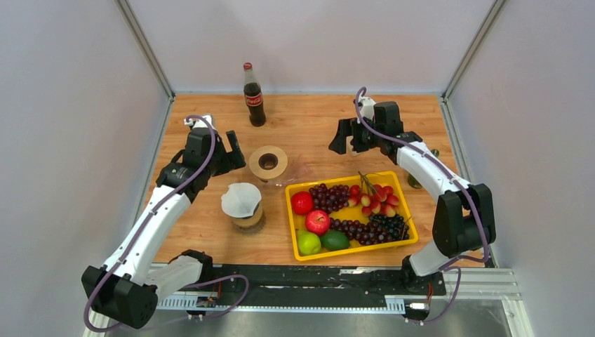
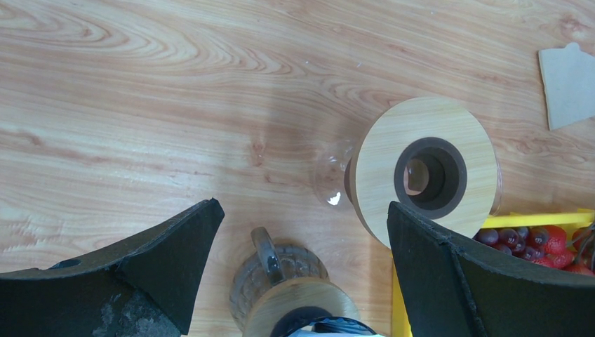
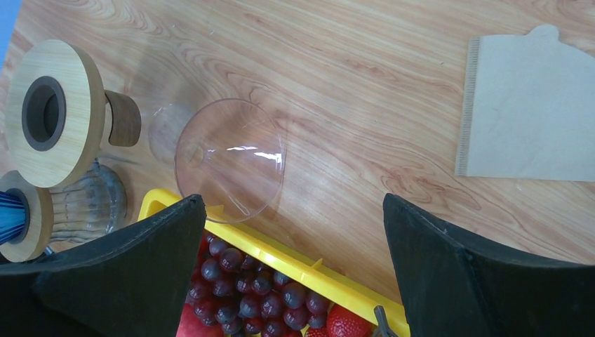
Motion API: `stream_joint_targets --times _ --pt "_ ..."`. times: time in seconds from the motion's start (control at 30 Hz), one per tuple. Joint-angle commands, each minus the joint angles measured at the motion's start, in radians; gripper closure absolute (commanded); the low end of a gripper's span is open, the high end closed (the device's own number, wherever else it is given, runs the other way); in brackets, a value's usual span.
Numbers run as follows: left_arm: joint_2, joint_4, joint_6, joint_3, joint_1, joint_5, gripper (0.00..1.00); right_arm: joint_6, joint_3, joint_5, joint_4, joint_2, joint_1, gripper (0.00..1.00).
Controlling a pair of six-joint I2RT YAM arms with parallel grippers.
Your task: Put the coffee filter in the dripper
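Note:
A wooden disc stand stands upright mid-table with a clear vessel beside it; it shows in the left wrist view (image 2: 428,168) and the right wrist view (image 3: 230,160). A ribbed glass jug (image 1: 247,216) stands upright in front of it with a blue dripper in its top. A beige paper filter (image 3: 526,105) lies flat on the wood; its corner also shows in the left wrist view (image 2: 568,84). My left gripper (image 1: 228,156) (image 2: 302,210) is open and empty above the jug's handle. My right gripper (image 1: 351,144) (image 3: 295,200) is open and empty.
A yellow tray (image 1: 289,210) of grapes, strawberries, apples and limes sits at the front right, touching the clear vessel. A cola bottle (image 1: 253,95) stands at the back. Grey walls close in both sides and the back.

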Motion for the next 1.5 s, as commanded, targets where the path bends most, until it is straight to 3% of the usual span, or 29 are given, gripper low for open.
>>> stream_joint_targets --times 0.0,0.5,0.97,1.2,1.47 --pt "0.016 0.028 0.015 0.03 0.003 0.008 0.0 -0.01 0.01 -0.057 0.05 0.022 0.015 0.0" --pt "0.06 0.035 0.015 0.042 0.003 0.012 0.0 -0.003 0.039 -0.086 0.05 0.091 0.097 0.01" --pt "0.064 0.031 0.014 0.043 0.003 0.02 0.0 -0.005 0.15 -0.112 0.053 0.269 0.249 0.17" --pt "0.061 0.026 0.011 0.037 0.003 0.024 0.0 -0.002 0.159 -0.127 0.061 0.312 0.285 0.4" --pt "0.059 0.021 0.013 0.035 0.003 0.032 0.0 -0.021 0.152 -0.131 0.068 0.305 0.291 0.78"
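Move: The clear dripper cone lies on its side some 15 cm to the right hand's left, about 3 cm back and 11 cm below it; from the left hand it is roughly 5 cm ahead, 19 cm to the right and 16 cm lower. The wooden ring on the glass cup stands about 10 cm farther left than the cone and 3 cm nearer the bases, its top some 7 cm below the right hand. The fruit tray's middle is some 17 cm back from the right hand, level with it sideways and 13 cm below. The right hand sweeps about 13 cm left to the clear dripper cone while sinking some 8 cm and drawing back 5 cm, its wrist turning about 20 degrees counter-clockwise and tipping down about 10, to end with its fingertips on either side of the cone's rim wall, just right of the wooden ring. Its wide-open fingers narrow slowly and then shut most of the way around that wall in the last few tenths of a second, while the empty left hand sinks about 2 cm, fingers still open, and hovers beyond the filter already sitting in the other dripper. ##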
